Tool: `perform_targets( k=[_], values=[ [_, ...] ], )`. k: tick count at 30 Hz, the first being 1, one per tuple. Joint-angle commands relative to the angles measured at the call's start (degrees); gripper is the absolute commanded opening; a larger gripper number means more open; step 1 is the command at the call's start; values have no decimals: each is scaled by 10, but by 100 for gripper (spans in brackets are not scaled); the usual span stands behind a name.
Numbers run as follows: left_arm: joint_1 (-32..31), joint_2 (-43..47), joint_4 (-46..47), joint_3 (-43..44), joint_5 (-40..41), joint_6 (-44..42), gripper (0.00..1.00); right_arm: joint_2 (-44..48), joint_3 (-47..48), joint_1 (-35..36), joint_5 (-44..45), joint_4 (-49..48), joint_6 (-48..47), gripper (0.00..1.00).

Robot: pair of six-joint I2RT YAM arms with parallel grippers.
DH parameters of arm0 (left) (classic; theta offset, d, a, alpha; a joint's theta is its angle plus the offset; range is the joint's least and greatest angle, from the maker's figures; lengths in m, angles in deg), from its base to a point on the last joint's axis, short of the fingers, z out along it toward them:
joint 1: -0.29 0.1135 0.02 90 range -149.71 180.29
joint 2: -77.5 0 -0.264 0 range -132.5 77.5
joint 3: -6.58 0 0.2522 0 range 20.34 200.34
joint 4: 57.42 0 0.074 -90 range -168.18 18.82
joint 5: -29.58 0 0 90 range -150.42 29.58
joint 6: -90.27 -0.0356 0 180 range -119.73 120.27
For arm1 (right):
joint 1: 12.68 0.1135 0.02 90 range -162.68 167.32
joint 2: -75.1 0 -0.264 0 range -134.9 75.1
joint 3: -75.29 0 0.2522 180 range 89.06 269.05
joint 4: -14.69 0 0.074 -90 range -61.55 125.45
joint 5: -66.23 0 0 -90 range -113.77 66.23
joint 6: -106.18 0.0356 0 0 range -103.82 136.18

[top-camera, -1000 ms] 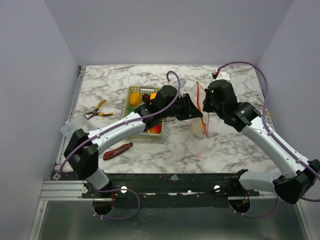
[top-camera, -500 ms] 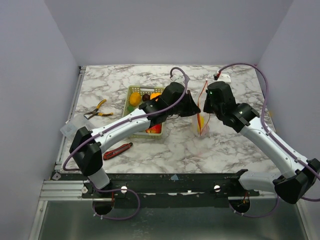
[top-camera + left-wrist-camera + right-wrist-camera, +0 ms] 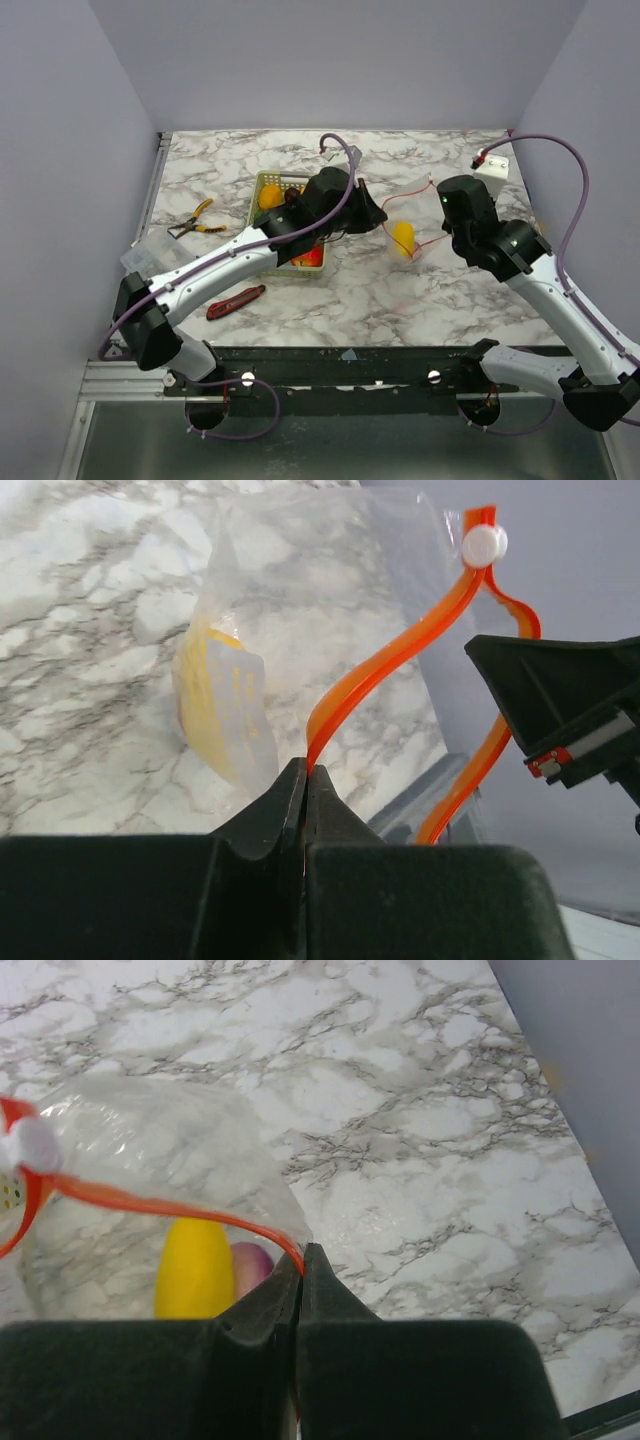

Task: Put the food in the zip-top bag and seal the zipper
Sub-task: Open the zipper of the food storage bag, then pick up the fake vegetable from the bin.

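Note:
The zip-top bag [image 3: 412, 220] hangs above the table's middle, stretched between my two grippers. Its orange-red zipper [image 3: 400, 650] stands open in a curved loop, with a white slider [image 3: 484, 545] at one end. My left gripper [image 3: 306, 772] is shut on the near zipper strip. My right gripper [image 3: 302, 1256] is shut on the opposite strip. A yellow food piece [image 3: 195, 1268] and a purple one [image 3: 251, 1263] lie inside the bag. More food [image 3: 270, 196] stays in the green basket [image 3: 262, 178], mostly hidden under my left arm.
Yellow-handled pliers [image 3: 195, 217] and a red-and-black utility knife [image 3: 236, 301] lie left of the basket. A small clear plastic piece [image 3: 143, 252] sits at the left table edge. A white box [image 3: 494, 172] with a cable is mounted on my right gripper.
My left gripper has shut on the zipper strip. The right gripper has swung right with its strip, and the bag's mouth has been pulled out wide between them.

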Motion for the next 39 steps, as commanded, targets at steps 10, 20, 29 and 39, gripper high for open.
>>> perform_targets(
  k=[10, 20, 29, 39],
  values=[
    [19, -133, 117, -21, -238, 81, 0, -5, -25, 1, -51, 11, -74, 0],
    [57, -85, 168, -119, -280, 54, 40, -5, -99, 1, -179, -84, -93, 1],
    [111, 33, 138, -187, -246, -58, 68, 11, -119, 0, -229, -124, -96, 1],
    [203, 10, -78, -112, -11, -212, 77, 13, -136, 1, -226, -139, -102, 1]
  ],
)
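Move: My left hand, shut on one edge of the bag's orange mouth, has the food basket's middle about 19 cm to its left, 9 cm farther out and 19 cm below; the red tomato in it is some 16 cm left and 3 cm ahead. From my right hand, pinching the opposite edge, the yellow pepper in the bag hangs about 5 cm left, 7 cm ahead and 15 cm down, with the purple vegetable roughly 4 cm to the right of it. I bring the mouth down with both hands: my left swings right about 7 cm while sinking some 12 cm and tipping down, opens and lets go of its edge, then rises and sweeps left and forward, wide open, towards the basket. My right keeps its pinch, going about 7 cm down and 6 cm left as it turns some 20 degrees counter-clockwise. ##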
